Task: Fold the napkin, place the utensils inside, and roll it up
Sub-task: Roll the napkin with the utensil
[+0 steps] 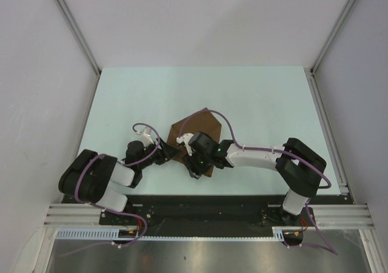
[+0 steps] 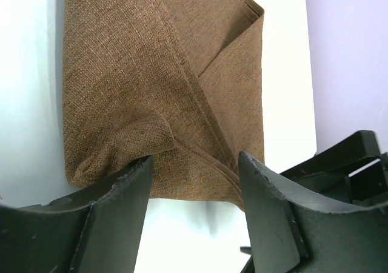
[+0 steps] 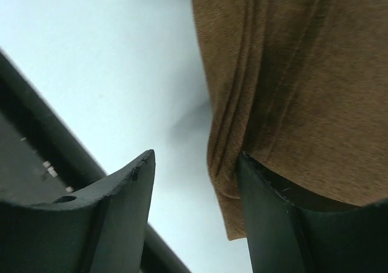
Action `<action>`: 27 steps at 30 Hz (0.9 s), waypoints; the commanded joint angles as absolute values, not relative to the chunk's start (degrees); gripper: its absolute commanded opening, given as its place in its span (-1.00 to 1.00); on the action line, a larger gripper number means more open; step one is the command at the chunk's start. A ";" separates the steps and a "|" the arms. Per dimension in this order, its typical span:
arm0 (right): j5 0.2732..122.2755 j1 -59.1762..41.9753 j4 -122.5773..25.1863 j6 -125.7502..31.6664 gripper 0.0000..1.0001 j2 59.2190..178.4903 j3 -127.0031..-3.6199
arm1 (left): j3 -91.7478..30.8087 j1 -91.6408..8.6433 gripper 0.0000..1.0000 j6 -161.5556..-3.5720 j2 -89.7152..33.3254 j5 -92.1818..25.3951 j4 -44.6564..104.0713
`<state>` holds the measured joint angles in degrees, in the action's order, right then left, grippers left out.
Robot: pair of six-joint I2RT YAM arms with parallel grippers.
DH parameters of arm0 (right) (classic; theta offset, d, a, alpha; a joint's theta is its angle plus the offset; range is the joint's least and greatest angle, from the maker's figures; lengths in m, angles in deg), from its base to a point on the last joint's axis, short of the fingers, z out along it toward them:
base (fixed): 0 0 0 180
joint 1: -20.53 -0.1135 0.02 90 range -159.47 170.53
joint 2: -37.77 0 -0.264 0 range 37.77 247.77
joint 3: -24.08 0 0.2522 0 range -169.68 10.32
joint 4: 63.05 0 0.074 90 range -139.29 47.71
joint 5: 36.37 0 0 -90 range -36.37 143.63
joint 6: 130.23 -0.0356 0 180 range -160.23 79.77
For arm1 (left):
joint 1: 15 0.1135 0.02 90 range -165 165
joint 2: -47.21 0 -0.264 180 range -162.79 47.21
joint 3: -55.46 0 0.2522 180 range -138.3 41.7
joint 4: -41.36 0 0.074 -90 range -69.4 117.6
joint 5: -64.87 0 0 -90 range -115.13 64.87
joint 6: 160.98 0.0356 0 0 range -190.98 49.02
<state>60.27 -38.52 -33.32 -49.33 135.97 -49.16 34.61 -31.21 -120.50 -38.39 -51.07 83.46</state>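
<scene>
The napkin (image 1: 203, 127), a dark-brown cloth folded into a packet, lies mid-table, and both grippers are at its near edge. My left gripper (image 1: 168, 154) is at its left corner. In the left wrist view it (image 2: 194, 179) stands open, with the napkin's (image 2: 163, 85) layered near edge between the fingertips (image 2: 124, 185). My right gripper (image 1: 195, 162) sits over the near right part. In the right wrist view it (image 3: 197, 173) is open, and the napkin's (image 3: 291, 73) stacked folds run beside the right finger (image 3: 270, 206). The utensils are out of view.
The pale table (image 1: 254, 97) stretches behind and to the right of the cloth. White walls with metal posts (image 1: 73, 24) close three sides. A black base strip (image 1: 200, 203) runs along the near edge, seen also in the right wrist view (image 3: 30, 145).
</scene>
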 commanded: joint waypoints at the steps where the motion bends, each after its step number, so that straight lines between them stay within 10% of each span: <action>1: 48.20 -39.94 -37.07 -45.95 0.20 135.24 -48.92 | 34.84 -30.47 0.30 -118.62 -38.31 -47.54 77.53; 10: 48.97 -41.44 -36.73 -42.69 -0.38 137.79 -48.74 | 34.14 -30.47 0.31 -117.57 -34.97 -47.28 74.10; 25: 48.80 -42.67 -34.09 -44.62 -0.49 142.71 -49.27 | 33.26 -30.47 0.32 -115.72 -31.45 -46.84 69.18; 27: 48.53 -42.41 -32.34 -45.15 -0.77 143.68 -49.88 | 33.09 -30.38 0.33 -115.72 -30.84 -46.93 68.83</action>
<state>49.25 -42.37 -35.42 -43.69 139.27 -48.79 33.65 -31.21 -118.47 -31.75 -49.73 73.21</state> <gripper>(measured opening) 0.236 0.656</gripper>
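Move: The near folded edge of the napkin, which the open right fingers go for, lies about 2 cm ahead of the right hand and some 3 cm below it. From that hand, the napkin's near right corner is about 6 cm to the right and level fore and aft, while the far tip is some 27 cm ahead and 4 cm right. From the left hand, the spot to be gripped lies about 7 cm right, 5 cm back and 2 cm below. Forward first, by about 2 cm, the right hand reaches over the napkin's near edge, fingertips swinging forward some 10 degrees; it then eases back about 1 cm while sinking roughly 2 cm, and its fingers close from wide open to pinch the folded layers. The left hand stays practically in place at the fold's left end, fingers still open. ##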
